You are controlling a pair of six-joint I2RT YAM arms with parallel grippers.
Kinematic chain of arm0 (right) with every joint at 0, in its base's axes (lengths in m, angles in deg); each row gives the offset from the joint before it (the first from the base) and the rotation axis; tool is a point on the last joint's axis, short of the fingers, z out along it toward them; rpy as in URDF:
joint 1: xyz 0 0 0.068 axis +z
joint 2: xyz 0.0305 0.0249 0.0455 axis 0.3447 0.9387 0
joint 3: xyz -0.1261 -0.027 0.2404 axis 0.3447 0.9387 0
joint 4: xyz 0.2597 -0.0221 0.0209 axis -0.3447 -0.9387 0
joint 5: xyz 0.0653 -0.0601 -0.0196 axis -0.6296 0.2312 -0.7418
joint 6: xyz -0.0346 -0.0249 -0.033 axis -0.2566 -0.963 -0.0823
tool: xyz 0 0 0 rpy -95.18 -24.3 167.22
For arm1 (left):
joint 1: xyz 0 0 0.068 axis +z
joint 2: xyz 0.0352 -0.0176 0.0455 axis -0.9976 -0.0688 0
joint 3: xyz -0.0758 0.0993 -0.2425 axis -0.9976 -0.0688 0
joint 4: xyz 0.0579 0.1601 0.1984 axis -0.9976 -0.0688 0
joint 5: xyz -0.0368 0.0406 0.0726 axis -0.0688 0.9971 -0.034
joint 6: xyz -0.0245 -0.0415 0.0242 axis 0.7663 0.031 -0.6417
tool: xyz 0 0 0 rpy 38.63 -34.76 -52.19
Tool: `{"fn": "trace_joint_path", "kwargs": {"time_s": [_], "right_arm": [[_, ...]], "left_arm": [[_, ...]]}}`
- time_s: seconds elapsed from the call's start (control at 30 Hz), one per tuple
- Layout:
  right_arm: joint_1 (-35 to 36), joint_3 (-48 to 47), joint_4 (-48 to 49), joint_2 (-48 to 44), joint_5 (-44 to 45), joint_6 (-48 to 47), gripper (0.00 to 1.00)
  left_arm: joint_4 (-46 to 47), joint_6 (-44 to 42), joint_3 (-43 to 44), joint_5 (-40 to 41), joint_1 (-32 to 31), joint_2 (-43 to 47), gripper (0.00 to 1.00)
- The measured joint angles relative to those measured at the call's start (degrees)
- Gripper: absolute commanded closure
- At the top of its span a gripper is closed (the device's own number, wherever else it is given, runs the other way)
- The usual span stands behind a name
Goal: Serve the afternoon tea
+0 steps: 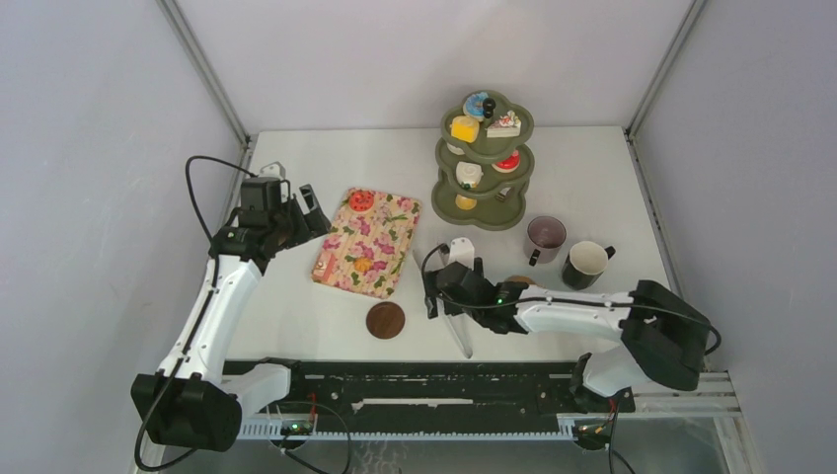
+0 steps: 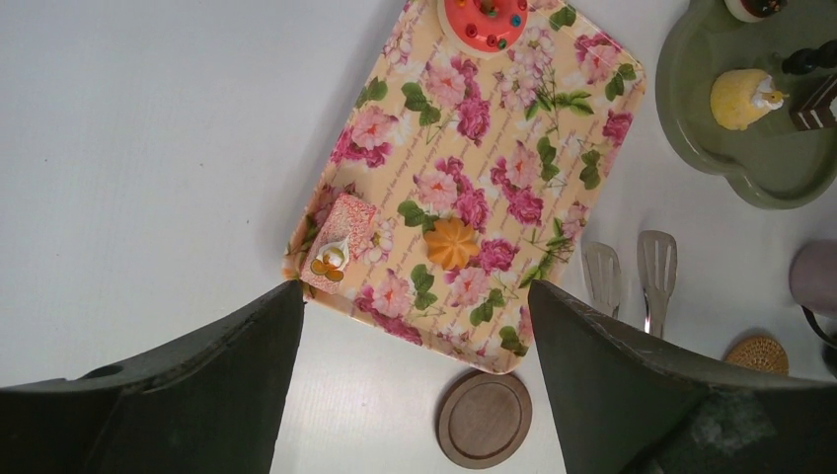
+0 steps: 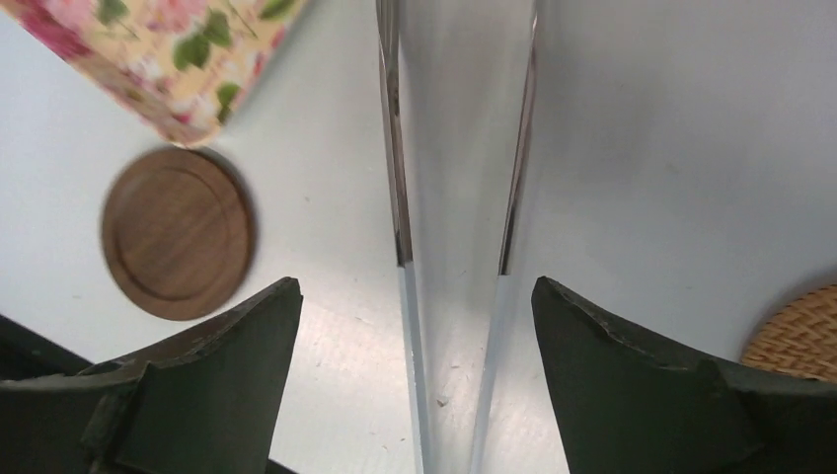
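Three toy pastries lie on the floral tray (image 1: 390, 232): an orange-red donut (image 2: 486, 18), an orange swirl (image 2: 451, 242) and a pink cake slice (image 2: 339, 242). More pastries, such as a yellow cube (image 1: 464, 127), sit on the green tiered stand (image 1: 484, 217). To its right stand the mauve mug (image 1: 544, 237) and the dark green mug (image 1: 585, 263). My left gripper (image 1: 311, 212) hovers open at the tray's left edge, holding nothing. My right gripper (image 3: 415, 283) is open, its fingers straddling the tongs (image 3: 395, 148) that lie on the table without touching them.
A round wooden coaster (image 1: 386, 320) lies in front of the tray. A wicker coaster (image 3: 799, 331) sits just right of my right gripper (image 1: 442, 296). The tongs' heads (image 2: 651, 262) point toward the stand. Grey walls enclose the table on three sides.
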Motion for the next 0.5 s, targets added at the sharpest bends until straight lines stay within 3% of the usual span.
{"fn": "trace_joint_path", "kwargs": {"time_s": [0.23,0.4,0.5], "right_arm": [[-2.8,-1.6,-8.6,-12.7,5.6,1.4,0.07],[-7.6,-1.9,-19.6,-24.5,10.5,8.2,0.07],[-15.0,-2.2,-26.7,-30.3,10.4,12.7,0.07]], "left_arm": [[0.0,0.0,0.0,1.0,-3.4,0.0,0.11],[0.4,0.0,0.0,2.7,-11.4,-0.3,0.11],[1.6,0.4,0.0,2.7,-16.9,-1.6,0.11]]}}
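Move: Between the right fingers, already wide open, lie the tongs, about 4 cm below the hand point. The lavender mug stands some 13 cm ahead and 22 cm to the right at about hand height, the dark mug 8 cm ahead and 30 cm right; the woven coaster is about 15 cm right, 1 cm ahead. From the left hand the tray's middle is 4 cm ahead, 8 cm right and 19 cm below, the wooden coaster 14 cm back and 13 cm right. Leaving the tongs behind, the open right hand first climbs, then sweeps right about 14 cm towards the lavender mug, gaining some 11 cm of height and coming above the woven coaster while turning roughly 30 degrees clockwise. The left hand, open and empty, swings about 8 cm right at nearly constant height over the tray, yawing some 15 degrees clockwise. ##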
